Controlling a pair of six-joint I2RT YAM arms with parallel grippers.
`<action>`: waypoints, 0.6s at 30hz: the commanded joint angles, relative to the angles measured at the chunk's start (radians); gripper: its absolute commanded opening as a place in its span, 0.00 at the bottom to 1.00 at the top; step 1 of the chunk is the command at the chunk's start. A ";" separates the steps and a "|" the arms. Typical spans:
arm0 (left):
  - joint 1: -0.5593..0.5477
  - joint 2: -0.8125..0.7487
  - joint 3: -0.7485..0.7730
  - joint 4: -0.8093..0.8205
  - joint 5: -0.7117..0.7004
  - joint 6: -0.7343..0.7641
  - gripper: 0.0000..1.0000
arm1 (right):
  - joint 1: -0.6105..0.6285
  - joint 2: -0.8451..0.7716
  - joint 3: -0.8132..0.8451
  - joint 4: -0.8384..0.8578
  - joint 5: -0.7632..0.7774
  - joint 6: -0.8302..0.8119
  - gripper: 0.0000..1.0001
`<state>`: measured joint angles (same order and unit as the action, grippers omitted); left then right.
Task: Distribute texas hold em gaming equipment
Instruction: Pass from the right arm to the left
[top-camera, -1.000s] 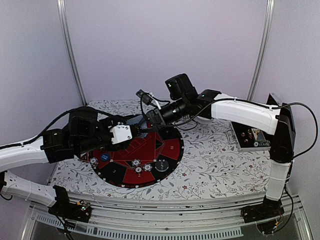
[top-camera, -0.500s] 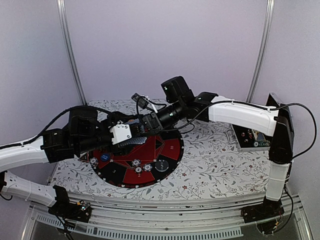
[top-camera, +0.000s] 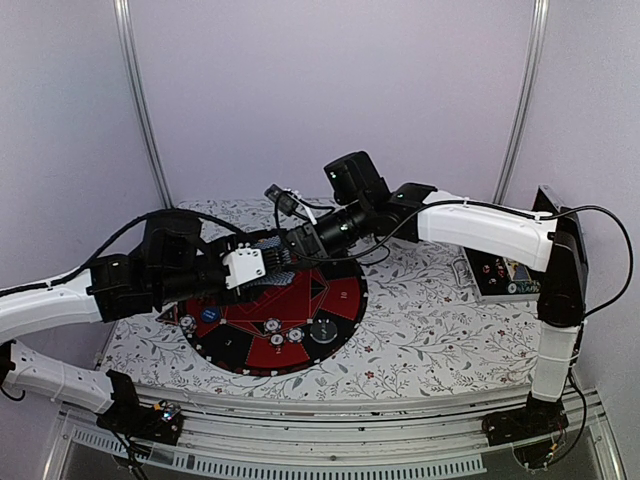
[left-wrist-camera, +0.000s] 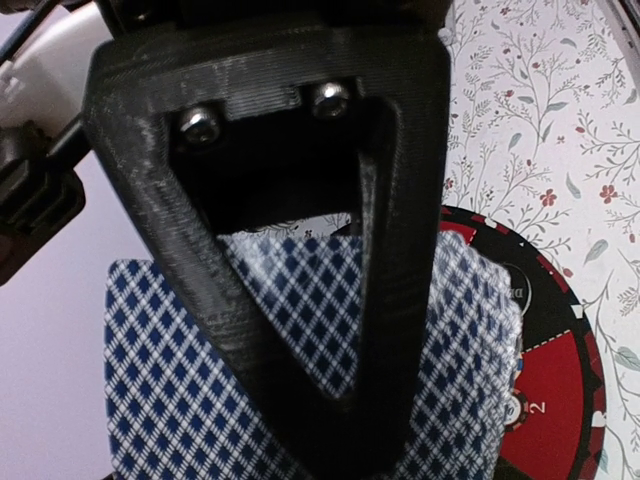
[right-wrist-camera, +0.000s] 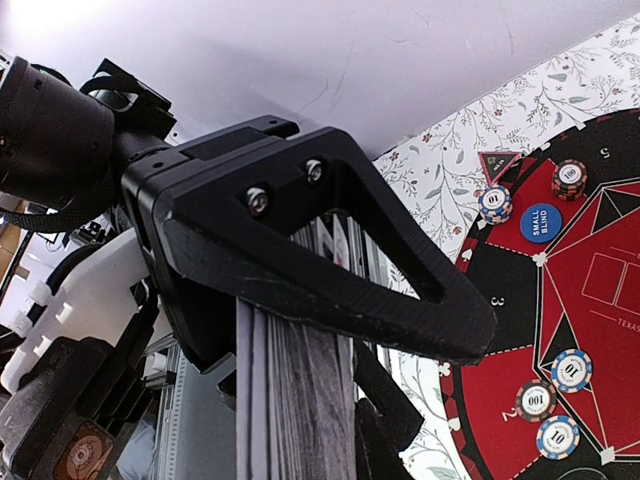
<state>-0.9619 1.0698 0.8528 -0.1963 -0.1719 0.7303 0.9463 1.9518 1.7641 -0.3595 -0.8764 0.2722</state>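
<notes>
A stack of playing cards with blue diamond backs sits in my left gripper, which is shut on it and holds it above the far left part of the round red-and-black mat. Seen from above, the cards lie between the two arms. My right gripper meets the deck from the right. In the right wrist view the cards stand edge-on, and my right gripper is shut on the stack. Several poker chips and a blue button lie on the mat.
A grey box holding small items stands at the right edge of the flowered tablecloth. More chips sit near the mat's front. A black cable loops above the right wrist. Two white poles rise at the back.
My right gripper has moved slightly left at the deck and its jaws have closed. The left arm shifted a little while keeping the cards.
</notes>
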 joint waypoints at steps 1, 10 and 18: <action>0.020 -0.022 0.029 0.037 0.032 -0.049 0.59 | 0.016 0.003 0.017 -0.005 -0.013 -0.028 0.04; 0.022 -0.072 -0.014 0.062 0.039 -0.078 0.55 | 0.005 0.027 0.043 -0.007 -0.013 -0.012 0.24; 0.022 -0.080 -0.044 0.103 0.041 -0.105 0.53 | 0.003 0.029 0.048 -0.010 0.053 -0.010 0.46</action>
<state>-0.9531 1.0161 0.8295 -0.1638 -0.1421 0.6605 0.9508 1.9575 1.7943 -0.3584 -0.8684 0.2710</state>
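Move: The card deck is already pinched by both grippers, its middle barely 1 cm ahead and 1 cm to the right of the left hand, level with it; from the right hand it lies about 2 cm ahead, 2 cm left and 1 cm lower. Some 22 cm below the left hand on the mat, the three poker chips lie about 2 cm back and 1 cm right, the dealer button 1 cm back and 10 cm right, and the small blind button 3 cm ahead and 16 cm left. The right gripper, still around the deck at first, slackens its pinch and spreads its fingers from nearly shut to a little under half open, while that hand stays by the deck and lifts only about 1 cm. The left hand keeps its grip on the deck and rises about 1.5 cm, easing back slightly towards its base and rolling some 5 degrees so that its left side dips. ##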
